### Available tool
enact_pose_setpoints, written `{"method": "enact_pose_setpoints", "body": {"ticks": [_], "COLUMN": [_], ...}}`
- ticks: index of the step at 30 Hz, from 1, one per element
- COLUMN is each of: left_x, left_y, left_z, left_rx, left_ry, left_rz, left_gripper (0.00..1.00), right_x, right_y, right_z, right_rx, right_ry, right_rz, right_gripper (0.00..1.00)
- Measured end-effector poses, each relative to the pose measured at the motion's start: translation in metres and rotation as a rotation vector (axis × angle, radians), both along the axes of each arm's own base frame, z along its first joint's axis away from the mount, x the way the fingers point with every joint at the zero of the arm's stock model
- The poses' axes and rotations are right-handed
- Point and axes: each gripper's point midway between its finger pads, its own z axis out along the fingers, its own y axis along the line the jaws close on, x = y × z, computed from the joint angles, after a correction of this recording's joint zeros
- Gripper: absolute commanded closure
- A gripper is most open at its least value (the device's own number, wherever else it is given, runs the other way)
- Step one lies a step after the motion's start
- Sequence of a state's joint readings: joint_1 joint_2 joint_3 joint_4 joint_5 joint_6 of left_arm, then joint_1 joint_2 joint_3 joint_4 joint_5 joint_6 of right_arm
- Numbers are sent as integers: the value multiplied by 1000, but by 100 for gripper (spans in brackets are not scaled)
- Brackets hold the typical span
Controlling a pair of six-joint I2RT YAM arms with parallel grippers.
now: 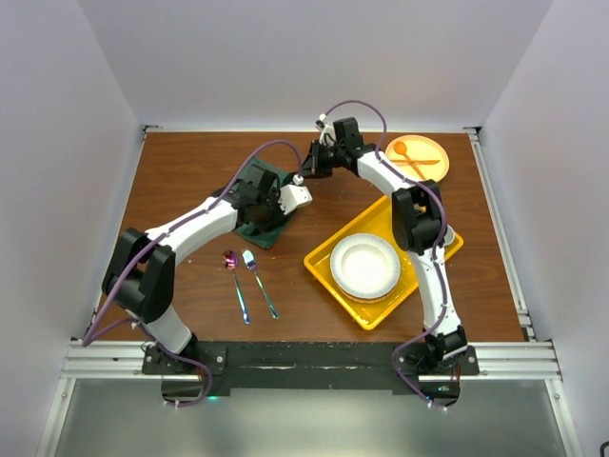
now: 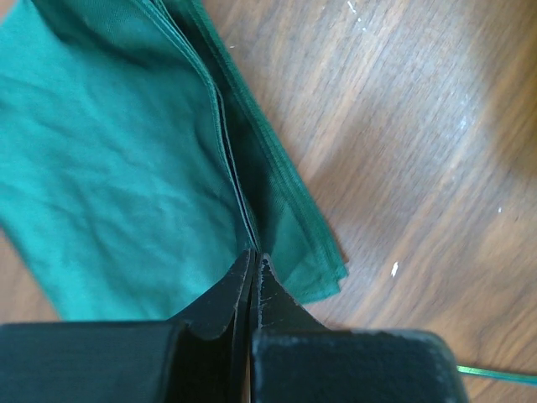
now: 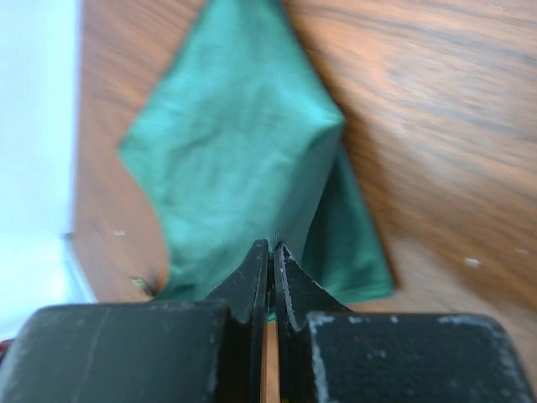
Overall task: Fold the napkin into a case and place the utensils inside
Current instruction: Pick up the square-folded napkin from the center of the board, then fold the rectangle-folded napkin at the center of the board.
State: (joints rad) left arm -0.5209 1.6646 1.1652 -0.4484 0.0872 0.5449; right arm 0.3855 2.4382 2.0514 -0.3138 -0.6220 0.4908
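The dark green napkin (image 1: 259, 177) lies folded on the wooden table, left of centre, partly under my left arm. My left gripper (image 1: 278, 208) is shut on a folded edge of the napkin (image 2: 126, 168), the jaws (image 2: 254, 256) pinching the layers near its corner. Over the cloth's far right side, my right gripper (image 1: 306, 169) is also shut, and the jaws (image 3: 271, 245) nip a raised fold of the napkin (image 3: 235, 151). The utensils lie side by side nearer the table's front: an iridescent spoon (image 1: 235, 281) and fork (image 1: 260, 284), untouched.
A yellow tray (image 1: 324, 259) holding a white plate (image 1: 364, 265) sits right of centre under my right arm. An orange plate (image 1: 430, 171) with an orange spoon and fork is at the back right. White walls enclose the table on three sides.
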Motion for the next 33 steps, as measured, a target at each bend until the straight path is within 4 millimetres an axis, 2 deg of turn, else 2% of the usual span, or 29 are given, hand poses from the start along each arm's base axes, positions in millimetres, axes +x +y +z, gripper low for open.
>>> {"method": "enact_pose_setpoints", "body": {"ticks": [4, 6, 10, 15, 19, 23, 24, 25, 26, 29, 31, 33], "left_x": [-1, -3, -4, -8, -14, -20, -20, -20, -20, -18, -11, 8], "left_y": [9, 12, 14, 15, 15, 14, 13, 12, 11, 12, 19, 29], "left_z": [21, 30, 39, 18, -13, -34, -37, -38, -39, -39, -36, -27], "left_rx": [21, 27, 32, 47, 52, 39, 32, 26, 17, -31, -71, -120], "left_ry": [-48, -69, -93, -45, 30, 74, 78, 81, 83, 114, 138, 147], "left_rz": [-26, -40, -60, -57, -32, -6, 2, 8, 14, 51, 98, 161], "left_gripper": [100, 100, 100, 100, 100, 100, 100, 100, 100, 100, 100, 100], "right_x": [-2, -6, -15, -21, -18, -17, -17, -17, -18, -16, -15, -13], "right_y": [10, 11, 7, -4, -12, -16, -16, -16, -16, -17, -17, -18], "right_z": [21, 25, 13, -10, -17, -20, -21, -21, -22, -22, -22, -21], "right_rx": [89, 110, 93, 11, -47, -83, -87, -89, -91, -94, -92, -85], "right_ry": [7, 17, 43, 65, 39, 31, 29, 27, 27, 24, 26, 21], "right_rz": [1, 4, 7, -3, -13, -10, -8, -5, -4, -1, -4, -7], "right_gripper": [100, 100, 100, 100, 100, 100, 97, 90, 66, 36, 28, 22]}}
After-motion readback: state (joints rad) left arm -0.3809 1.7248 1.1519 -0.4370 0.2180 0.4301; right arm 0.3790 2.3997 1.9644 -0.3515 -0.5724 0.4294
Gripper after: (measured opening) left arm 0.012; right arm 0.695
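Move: Both hands already pinch the raised right-near edge of the square-folded napkin. The left is by its near corner, with the napkin's middle about 8 cm ahead and 3 cm below; the fork's middle is some 15 cm straight back, the spoon's about 16 cm back and 5 cm left. From the right hand the napkin's middle lies roughly 13 cm left, 7 cm back and 3 cm down, and the yellow tray's about 22 cm back, 20 cm right. Both hands raise the pinched napkin edge about 3 cm, lower it some 5–8 cm, then the right fingers open. ##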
